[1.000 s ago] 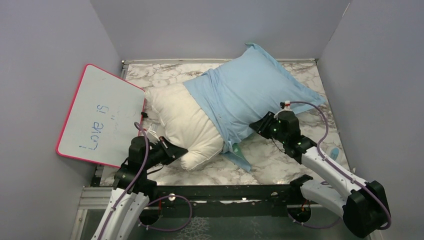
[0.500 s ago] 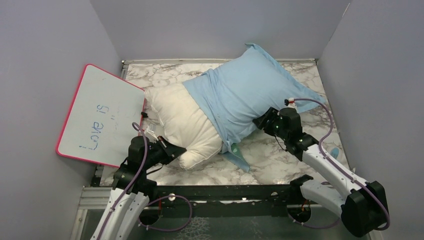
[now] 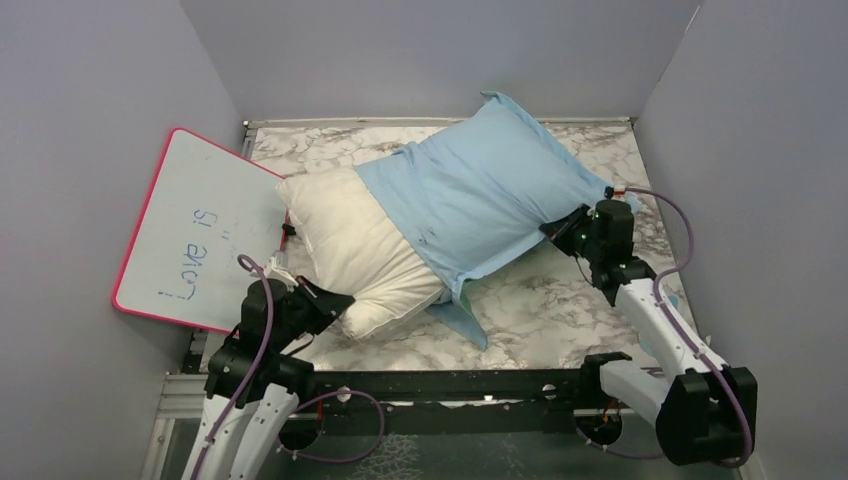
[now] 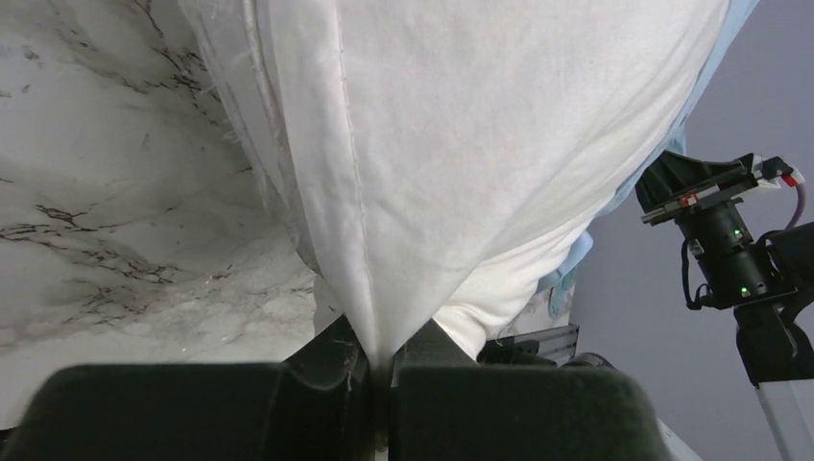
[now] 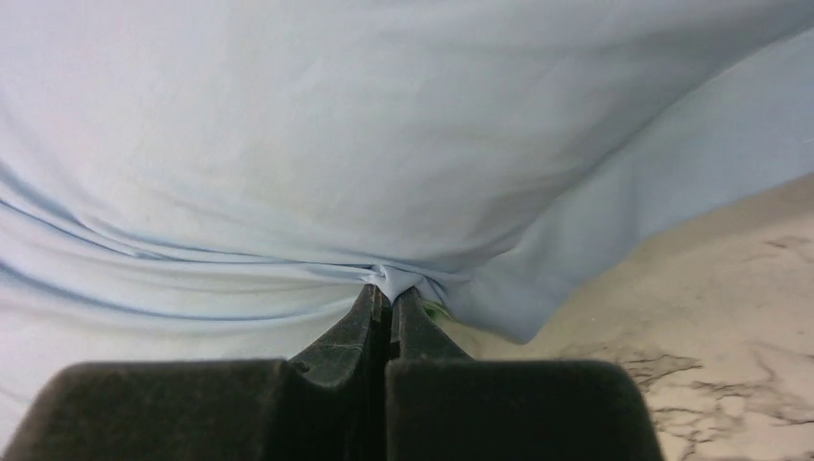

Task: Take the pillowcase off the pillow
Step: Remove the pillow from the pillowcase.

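Note:
The cream-white pillow (image 3: 350, 245) lies slantwise on the marble table, its near-left half bare. The light blue pillowcase (image 3: 480, 190) covers its far-right half; a teal-green flap (image 3: 462, 312) hangs at the open end. My left gripper (image 3: 338, 303) is shut on the pillow's near corner; the left wrist view shows the cream fabric (image 4: 432, 144) pinched at the gripper (image 4: 384, 360). My right gripper (image 3: 562, 227) is shut on a fold of the pillowcase's right edge; the right wrist view shows blue cloth (image 5: 384, 125) bunched at the gripper (image 5: 389, 293).
A pink-framed whiteboard (image 3: 205, 230) with writing leans at the left, just beside the pillow's left end. Grey walls enclose the table on three sides. A black rail (image 3: 450, 382) runs along the near edge. Bare marble (image 3: 560, 310) shows between the arms.
My right gripper has moved to the right and back and shut on the pillowcase edge. My left gripper has drawn the pillow corner to the left. More bare pillow shows, and pillow and case lie stretched out.

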Action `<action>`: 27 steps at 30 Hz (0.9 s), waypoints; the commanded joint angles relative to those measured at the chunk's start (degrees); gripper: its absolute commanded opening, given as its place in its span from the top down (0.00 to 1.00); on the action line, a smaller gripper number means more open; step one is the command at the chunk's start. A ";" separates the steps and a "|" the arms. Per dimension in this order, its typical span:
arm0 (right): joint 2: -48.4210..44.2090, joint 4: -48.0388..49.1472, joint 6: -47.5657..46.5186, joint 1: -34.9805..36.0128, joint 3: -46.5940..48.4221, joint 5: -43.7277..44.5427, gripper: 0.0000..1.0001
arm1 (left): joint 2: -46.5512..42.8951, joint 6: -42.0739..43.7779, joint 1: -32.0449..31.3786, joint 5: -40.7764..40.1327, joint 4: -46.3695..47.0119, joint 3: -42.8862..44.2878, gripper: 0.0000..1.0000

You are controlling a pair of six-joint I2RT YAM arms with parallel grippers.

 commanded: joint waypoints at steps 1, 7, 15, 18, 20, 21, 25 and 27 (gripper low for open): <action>2.57 -1.84 -4.20 -11.67 2.57 -1.66 0.99 | -1.13 0.68 0.32 -12.76 -7.13 4.47 1.00; 4.01 -1.96 -5.56 -13.37 4.28 -14.70 0.93 | -0.91 1.65 0.32 -11.82 -6.99 4.30 1.00; -1.46 6.51 -0.10 -13.28 -4.71 -37.71 0.34 | -1.56 2.13 0.32 -7.33 -2.94 1.74 1.00; -2.11 10.20 0.76 -12.23 -6.84 -42.98 0.34 | -1.56 2.28 0.34 -6.67 -2.33 1.22 1.00; -2.71 10.74 0.92 -10.90 -7.43 -43.29 0.32 | -1.64 2.48 0.32 -6.55 -2.28 1.10 1.00; -3.11 10.96 1.37 -10.10 -7.77 -42.85 0.31 | -1.73 2.58 0.32 -6.46 -2.32 1.14 1.00; -1.67 16.25 4.75 -4.28 -9.74 -41.22 0.31 | -1.99 2.42 0.36 -6.14 -2.08 0.66 1.00; 0.16 18.73 6.21 -0.56 -10.08 -39.18 0.36 | -1.96 2.31 0.32 -5.77 -1.89 0.57 1.00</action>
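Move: My right hand has the near side of the blue pillowcase pinched. The case's near mouth corner, with a green edge showing, lies about 14 cm to its left, 12 cm back and 7 cm lower. The case's middle is roughly 11 cm left and 6 cm farther out, and the bared white pillow's middle some 31 cm left and 3 cm back. My left hand grips the pillow's near corner, the pillow's bared middle about 9 cm ahead and 3 cm right. I tug the pillowcase another 2.5 cm to the right, then open my right fingers wide and come free of the cloth. That hand swings about 9 cm left and 7 cm back along the near side towards the mouth corner, turning some 30 degrees counter-clockwise with its left side rising. My left hand keeps its pinch on the pillow corner, easing about 1.5 cm left and slightly down. ##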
